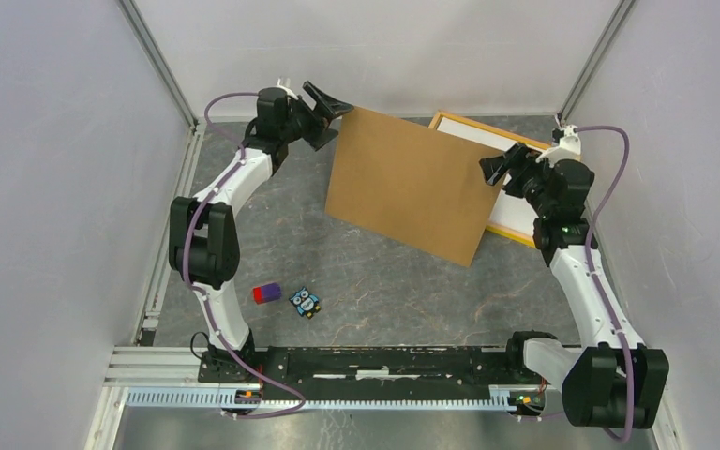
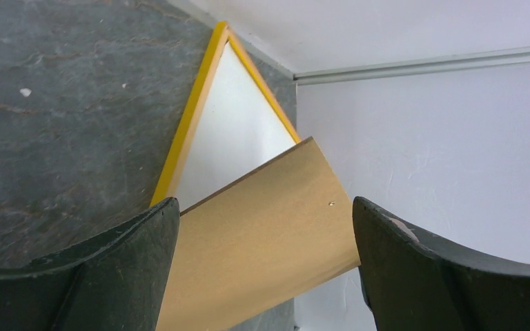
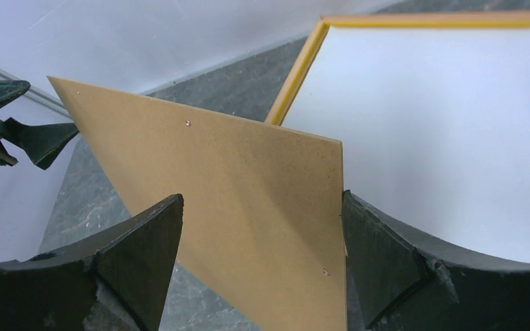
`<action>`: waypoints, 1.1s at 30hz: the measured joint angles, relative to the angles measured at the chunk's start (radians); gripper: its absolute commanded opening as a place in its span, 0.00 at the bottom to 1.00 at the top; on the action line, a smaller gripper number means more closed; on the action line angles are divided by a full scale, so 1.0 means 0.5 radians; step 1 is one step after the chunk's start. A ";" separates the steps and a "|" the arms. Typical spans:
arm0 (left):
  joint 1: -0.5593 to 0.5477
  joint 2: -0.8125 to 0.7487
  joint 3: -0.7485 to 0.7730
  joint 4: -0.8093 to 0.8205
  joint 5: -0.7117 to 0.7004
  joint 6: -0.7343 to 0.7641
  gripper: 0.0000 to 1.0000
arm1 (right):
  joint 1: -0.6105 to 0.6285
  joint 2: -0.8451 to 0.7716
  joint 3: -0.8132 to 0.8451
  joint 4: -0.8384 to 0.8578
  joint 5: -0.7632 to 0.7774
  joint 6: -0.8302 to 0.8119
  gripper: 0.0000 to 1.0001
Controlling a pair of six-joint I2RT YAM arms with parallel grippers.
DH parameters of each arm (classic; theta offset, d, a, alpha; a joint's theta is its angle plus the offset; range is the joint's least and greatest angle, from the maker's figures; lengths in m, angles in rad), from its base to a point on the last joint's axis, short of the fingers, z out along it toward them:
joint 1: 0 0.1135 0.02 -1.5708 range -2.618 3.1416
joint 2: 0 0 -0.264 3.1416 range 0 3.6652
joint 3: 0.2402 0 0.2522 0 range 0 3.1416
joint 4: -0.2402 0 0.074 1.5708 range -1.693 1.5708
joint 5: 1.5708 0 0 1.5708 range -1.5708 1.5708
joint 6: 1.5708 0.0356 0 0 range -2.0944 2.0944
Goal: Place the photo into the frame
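The frame (image 1: 487,127), with a thin yellow-orange border, lies flat at the back right. A plain white surface (image 1: 516,211) fills it. I cannot tell if this is the photo's back, and no printed side shows. A brown hardboard panel (image 1: 408,183) covers the frame's left part. My left gripper (image 1: 337,122) stands open at the panel's back-left corner, which sits between its fingers (image 2: 266,207). My right gripper (image 1: 492,171) is open at the panel's right edge, straddling a corner (image 3: 262,200) with one finger (image 3: 379,248) against the edge.
A small red-and-purple block (image 1: 265,293) and a flat owl figure (image 1: 306,302) lie on the grey tabletop in front of the panel. White enclosure walls close in the back and both sides. A metal rail (image 1: 337,396) runs along the near edge.
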 measured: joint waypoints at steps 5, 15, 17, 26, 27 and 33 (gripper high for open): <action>-0.003 0.000 0.094 -0.056 0.002 0.002 0.97 | 0.000 -0.019 0.042 0.044 -0.019 -0.161 0.88; -0.013 -0.048 0.077 -0.170 -0.008 0.101 0.97 | 0.000 -0.112 0.043 0.208 -0.181 -0.457 0.87; -0.022 -0.057 0.077 -0.195 -0.014 0.135 0.97 | 0.001 -0.127 0.054 0.254 -0.206 -0.506 0.87; -0.061 -0.124 -0.043 -0.181 -0.049 0.281 0.97 | 0.004 -0.176 -0.091 0.635 -0.333 -0.695 0.85; -0.066 -0.147 -0.076 -0.178 -0.057 0.292 0.97 | 0.005 -0.185 -0.122 0.664 -0.333 -0.711 0.85; -0.076 -0.211 -0.171 -0.175 -0.089 0.332 0.97 | 0.006 -0.193 -0.224 0.726 -0.296 -0.733 0.86</action>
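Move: Below the right hand and some 7 cm ahead, 2 cm left and 24 cm down, lies the middle of the frame, with the photo already inside it, white back up. The backing board hangs between the hands by its far corners; its middle is about 17 cm left of the right hand, 4 cm back and a little lower. From the left hand, the frame and photo lie roughly 34 cm right, 5 cm back and 24 cm down, the board's middle 14 cm right and 16 cm back. Keeping hold of the board's far right corner, the right hand climbs about 8 cm, then sinks a couple of centimetres, its fingers tipping up, its left side dropping and turning slightly counter-clockwise. The left hand, still on the far left corner, lifts slightly, then eases back some 3.5 cm and down 2 cm towards the frame, its left side rolling up. Neither gripper lets go. ##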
